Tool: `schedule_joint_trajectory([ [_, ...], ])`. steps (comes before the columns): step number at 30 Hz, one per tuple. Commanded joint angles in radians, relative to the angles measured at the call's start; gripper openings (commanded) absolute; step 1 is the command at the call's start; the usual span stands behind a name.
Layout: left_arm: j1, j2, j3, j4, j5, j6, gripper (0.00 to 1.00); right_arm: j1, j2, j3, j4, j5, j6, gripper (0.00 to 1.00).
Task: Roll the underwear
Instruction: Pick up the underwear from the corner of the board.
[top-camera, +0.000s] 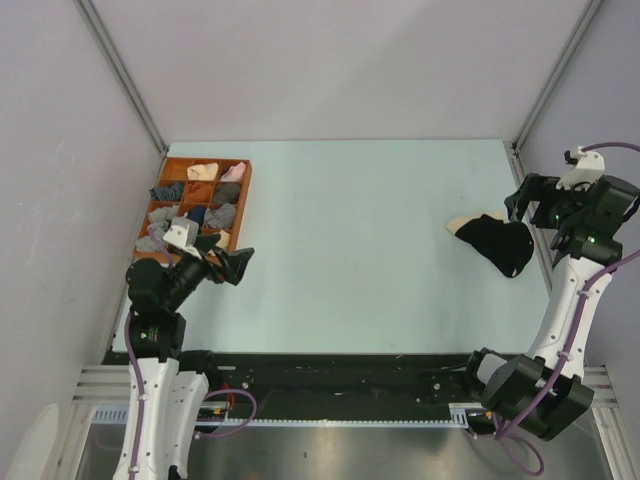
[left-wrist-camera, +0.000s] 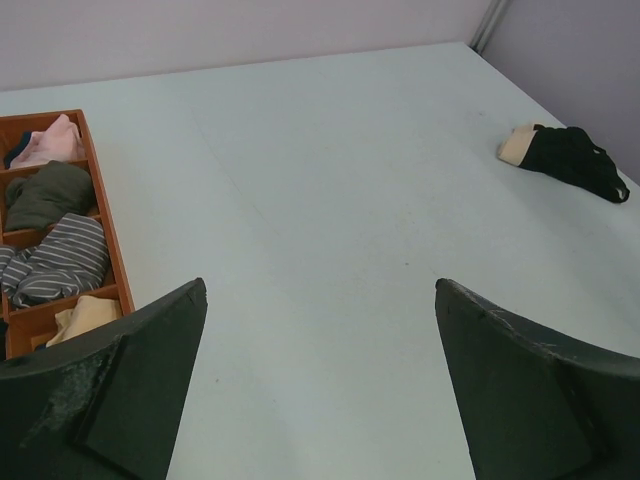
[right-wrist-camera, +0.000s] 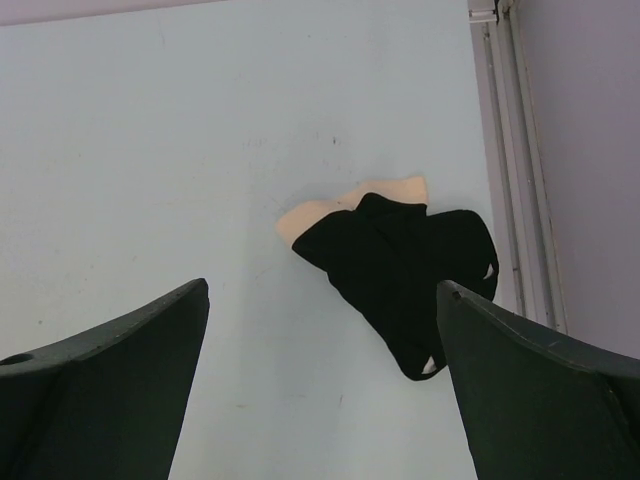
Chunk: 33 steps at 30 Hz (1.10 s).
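The underwear (top-camera: 497, 243) is a crumpled black garment with a cream-beige edge, lying on the pale table near its right side. My right gripper (top-camera: 522, 205) hovers just above and to the right of it. In the right wrist view that gripper (right-wrist-camera: 324, 285) is open and empty, with the underwear (right-wrist-camera: 400, 270) ahead between its finger lines. My left gripper (top-camera: 235, 262) is at the left beside the tray. It is open (left-wrist-camera: 320, 285) over bare table, and the underwear (left-wrist-camera: 570, 160) is far off at the upper right.
A wooden compartment tray (top-camera: 245, 200) holding several small rolled bundles stands at the table's left edge and also shows in the left wrist view (left-wrist-camera: 100, 200). A metal frame rail (right-wrist-camera: 505, 150) and the wall run close behind the underwear on the right.
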Motion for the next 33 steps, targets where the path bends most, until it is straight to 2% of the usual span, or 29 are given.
schedule_joint_trajectory([
  [1, -0.003, -0.020, 0.003, 0.017, -0.009, -0.004, 1.00, -0.013, -0.011, -0.007, 0.041, -0.026, 0.042, 1.00],
  [6, -0.002, -0.030, 0.002, 0.014, -0.012, -0.003, 1.00, -0.077, 0.033, -0.007, -0.001, -0.261, 0.002, 1.00],
  [10, -0.002, -0.039, 0.002, 0.016, -0.017, -0.001, 1.00, -0.095, 0.055, -0.007, -0.115, -0.468, -0.233, 1.00],
  [13, -0.002, -0.048, 0.002, 0.019, -0.011, -0.003, 1.00, -0.085, 0.079, -0.007, -0.242, -0.526, -0.404, 1.00],
  [15, -0.003, -0.057, 0.002, 0.022, -0.012, -0.008, 1.00, -0.048, 0.098, -0.007, -0.293, -0.462, -0.473, 1.00],
  [19, -0.003, -0.080, -0.001, 0.002, -0.034, -0.017, 1.00, 0.099, 0.156, -0.007, -0.299, -0.063, -0.518, 0.99],
  [20, 0.000, -0.086, -0.003, -0.001, -0.034, -0.017, 1.00, 0.137, 0.184, -0.007, -0.284, -0.012, -0.515, 0.98],
  [23, -0.003, -0.111, -0.015, 0.002, -0.031, -0.021, 1.00, 0.208, 0.242, -0.007, -0.246, 0.162, -0.502, 0.90],
  [24, -0.002, -0.117, -0.019, 0.005, -0.023, -0.023, 1.00, 0.219, 0.265, -0.007, -0.236, 0.231, -0.495, 0.84],
  [30, -0.003, -0.112, -0.023, 0.008, -0.008, -0.024, 1.00, 0.315, 0.449, -0.007, -0.184, 0.344, -0.499, 0.70],
  [33, -0.003, -0.111, -0.026, 0.010, -0.009, -0.024, 1.00, 0.357, 0.539, -0.005, -0.095, 0.421, -0.482, 0.68],
])
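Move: Below the open right hand lies the black underwear, roughly 28 cm down, about 5 cm ahead and 4 cm to its right. Its cream waistband makes its far, left-hand side, some 10 cm ahead of the hand and 1 cm to its right; the table's right edge runs about 10 cm to the right of the underwear's middle, level with it. From the left hand the underwear is far off, about 57 cm to the right and 13 cm ahead, 25 cm lower. Swinging left about 5 cm with a slight draw back, the right hand then plunges nearly 20 cm down towards the underwear's left side, easing a little right and forward on the way. The wrist tips the fingers steeply downward by some 35 degrees and turns counter-clockwise about 25, while the wide-open fingers narrow to roughly two-thirds, closing on nothing. ##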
